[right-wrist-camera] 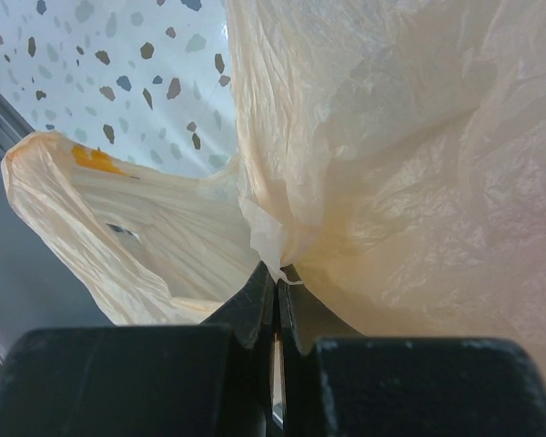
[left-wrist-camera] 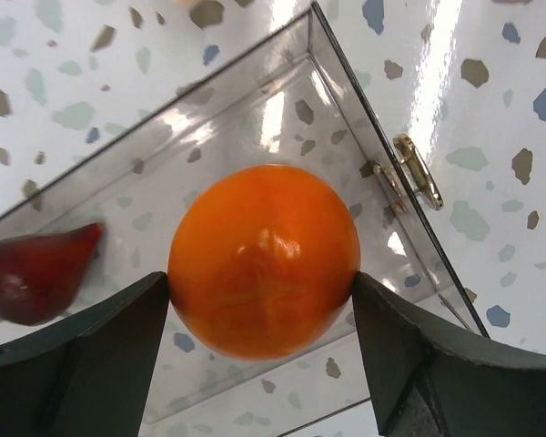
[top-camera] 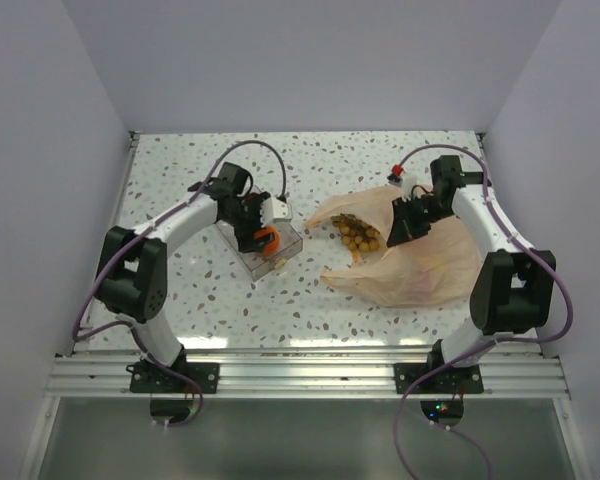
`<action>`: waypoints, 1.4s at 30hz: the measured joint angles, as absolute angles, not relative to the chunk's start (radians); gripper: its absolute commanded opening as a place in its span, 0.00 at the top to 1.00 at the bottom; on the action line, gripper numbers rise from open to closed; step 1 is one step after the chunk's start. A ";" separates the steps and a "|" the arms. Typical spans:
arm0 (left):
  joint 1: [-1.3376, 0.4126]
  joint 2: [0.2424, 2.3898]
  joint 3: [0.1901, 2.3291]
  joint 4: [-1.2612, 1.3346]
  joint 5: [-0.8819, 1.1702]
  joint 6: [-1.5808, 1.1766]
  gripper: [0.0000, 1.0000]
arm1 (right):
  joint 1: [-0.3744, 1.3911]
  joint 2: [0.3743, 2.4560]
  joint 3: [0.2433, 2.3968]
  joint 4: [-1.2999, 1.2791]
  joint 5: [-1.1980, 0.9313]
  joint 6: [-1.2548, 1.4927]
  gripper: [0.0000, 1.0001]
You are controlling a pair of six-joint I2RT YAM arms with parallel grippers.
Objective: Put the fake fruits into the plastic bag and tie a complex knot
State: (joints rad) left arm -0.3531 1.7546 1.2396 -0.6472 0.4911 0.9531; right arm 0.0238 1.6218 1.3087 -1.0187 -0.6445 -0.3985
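Note:
My left gripper (top-camera: 265,240) is shut on the orange fruit (left-wrist-camera: 264,259), held just above the clear tray (left-wrist-camera: 346,109); the fruit also shows in the top view (top-camera: 268,238). A dark red fruit (left-wrist-camera: 32,273) lies in the tray to the left. My right gripper (top-camera: 398,222) is shut on a pinched edge of the peach plastic bag (right-wrist-camera: 409,155), holding its mouth up. In the top view the bag (top-camera: 430,265) lies open toward the left, with the tan grape cluster (top-camera: 358,236) inside its mouth.
The clear tray (top-camera: 242,240) sits left of centre on the speckled table, with a small brass clasp (left-wrist-camera: 417,170) on its side. White walls enclose the table. An aluminium rail (top-camera: 300,375) runs along the near edge.

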 measured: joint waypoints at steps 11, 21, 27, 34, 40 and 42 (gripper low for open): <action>-0.421 1.636 1.457 -0.555 0.662 0.732 0.65 | 0.024 1.622 1.356 -1.035 -0.649 -0.399 1.00; -0.726 1.734 1.359 -0.189 0.693 0.427 0.69 | 0.024 1.610 1.455 -1.077 -0.681 -0.383 1.00; -0.771 1.850 1.333 0.047 0.616 0.294 0.68 | 0.024 1.596 1.460 -1.101 -0.697 -0.385 1.00; -0.815 2.010 1.417 0.271 0.503 0.191 0.63 | 0.024 1.596 1.460 -1.105 -0.699 -0.388 1.00; -0.833 2.069 1.417 0.485 0.380 0.137 0.29 | 0.023 1.596 1.460 -1.105 -0.699 -0.394 1.00; -0.834 2.082 1.417 0.544 0.344 0.134 0.15 | 0.023 1.596 1.460 -1.102 -0.699 -0.394 1.00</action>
State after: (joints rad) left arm -0.8345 2.0819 1.4170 0.5438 0.3435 0.1337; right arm 0.0231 1.5959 1.4601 -1.1023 -0.6994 -0.3943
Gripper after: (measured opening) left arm 0.822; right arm 0.011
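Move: The orange, already pinched in the left hand, is to go into the plastic bag. The brown fruit cluster inside its mouth lies about 24 cm to the left hand's right, 3 cm farther out and 3 cm below. The red pear is some 10 cm ahead, 4 cm left and 3 cm lower. From the right hand, which pinches the bag's edge, the cluster lies roughly 9 cm left, 6 cm ahead and 9 cm down; the orange is about 33 cm left, 3 cm ahead and 6 cm lower. The orange, still gripped in the left fingers, is lifted out of the clear box about 15 cm while being swept right, swings a little back, then sinks and pushes forward into the bag mouth, some 30 cm to the right in all, the fingers turning from steeply down to nearly level, pointing right. The right hand keeps its pinch and raises the bag's edge about 5 cm. ##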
